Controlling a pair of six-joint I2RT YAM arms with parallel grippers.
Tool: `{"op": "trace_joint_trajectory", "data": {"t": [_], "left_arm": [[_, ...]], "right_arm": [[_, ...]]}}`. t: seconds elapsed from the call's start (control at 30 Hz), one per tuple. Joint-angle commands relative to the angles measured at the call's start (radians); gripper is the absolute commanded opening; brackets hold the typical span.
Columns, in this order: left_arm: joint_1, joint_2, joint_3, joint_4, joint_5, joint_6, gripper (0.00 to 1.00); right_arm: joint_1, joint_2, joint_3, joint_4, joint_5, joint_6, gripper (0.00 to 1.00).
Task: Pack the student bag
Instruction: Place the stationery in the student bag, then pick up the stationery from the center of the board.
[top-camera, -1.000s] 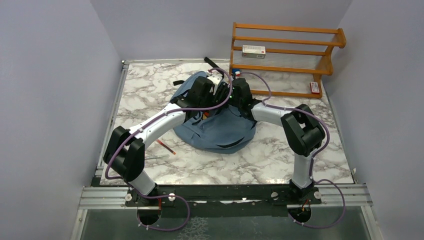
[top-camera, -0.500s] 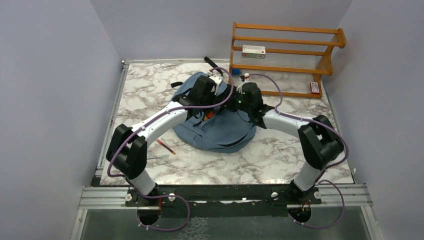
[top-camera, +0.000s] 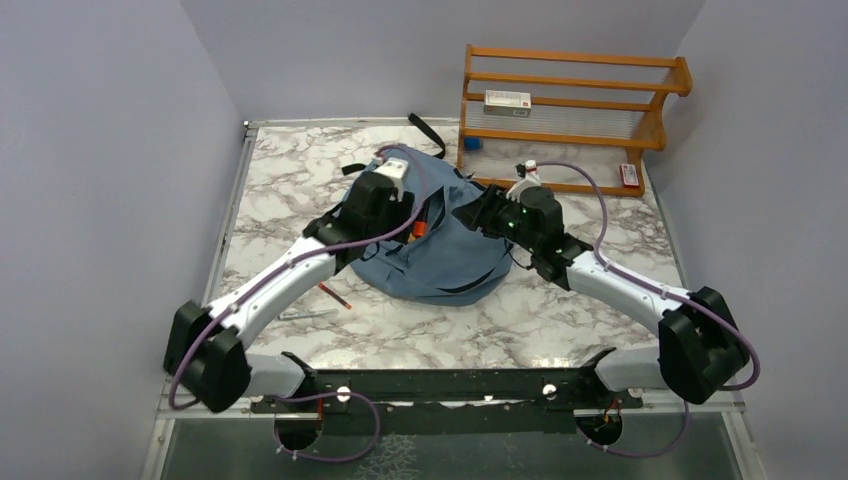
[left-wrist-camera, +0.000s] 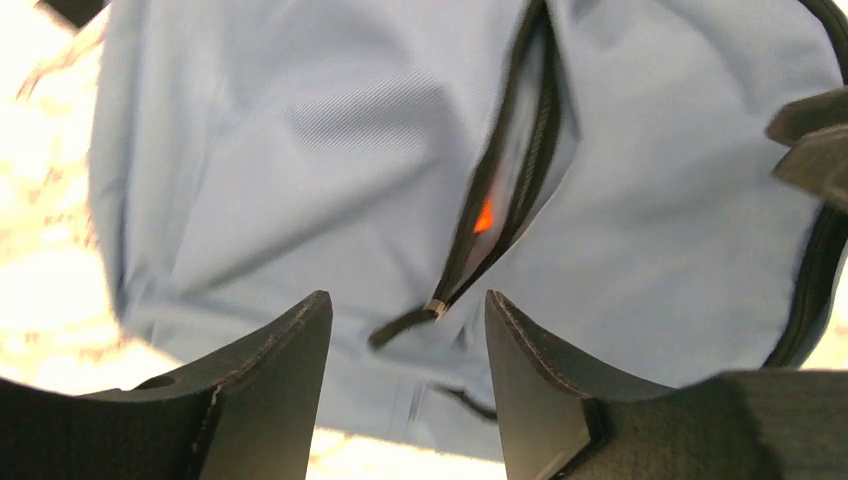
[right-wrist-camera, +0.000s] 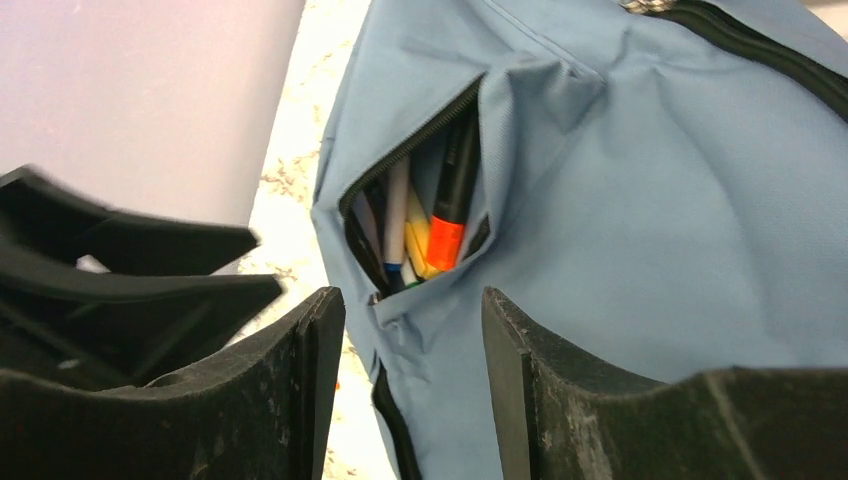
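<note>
The student bag, dusty blue with black zipper trim, lies flat in the middle of the marble table. Its front pocket gapes open and holds several pens, among them an orange-capped black marker that also shows in the top view as the marker. My left gripper hovers open over the bag's left part, above the zipper pull, holding nothing. My right gripper hovers open at the bag's right side, facing the pocket, with the pens in view before it.
A wooden rack stands at the back right with a white box on a shelf and a small red-and-white item at its foot. A red pencil and a grey pen lie left of the bag.
Both arms have drawn back from over the pocket, left arm to the left, right arm to the right. Both grippers have opened, uncovering the pocket with the pens in it.
</note>
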Motion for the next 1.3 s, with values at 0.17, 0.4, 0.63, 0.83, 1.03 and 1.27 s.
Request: {"op": "trace_joint_trajectory", "data": {"t": [0.17,0.4,0.63,0.83,1.03,1.27], "left_arm": [[0.112,-0.323,-0.327,-0.144,-0.347,-0.725,0.6],[0.174,-0.211,-0.368,-0.339,-0.328,-1.056,0.62],[0.177,-0.048,-0.372,-0.364,-0.266,-1.104,0.62],[0.183,0.023,-0.373,-0.369,-0.238,-1.123,0.61],[0.186,0.048,-0.375,-0.365,-0.243,-1.123,0.51],[0.188,0.073,-0.369,-0.348,-0.251,-1.117,0.26]], "right_arm": [[-0.002,0.023,-0.041,-0.029,0.021,-0.003,0.57],[-0.002,0.05,-0.032,-0.028,-0.008,0.028,0.57],[-0.002,0.013,-0.049,-0.058,0.045,0.03,0.57],[-0.002,-0.002,-0.055,-0.077,0.054,0.036,0.57],[-0.002,-0.001,-0.058,-0.077,0.053,0.041,0.57],[-0.002,0.001,-0.056,-0.081,0.052,0.047,0.57]]}}
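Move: Back and well to the left of the left hand lies the red pen: about 17 cm left, 8 cm back and 17 cm below. The silver pen lies on the table about 23 cm left and 15 cm back of the hand. The bag's open mouth, with stationery inside, is some 5 cm ahead, 4 cm right and 9 cm below. From the right hand the red pen is roughly 36 cm left, 8 cm back and 19 cm below. Swinging off the bag, the left hand goes left and back with its fingers open, then drops about 16 cm to the red pen, turning some 70 degrees counter-clockwise and tipping to point down. The hand comes to rest astride the dark barrel near its orange end and its fingers start to close, with gaps still showing. The open right hand sinks about 5 cm over the bag. ##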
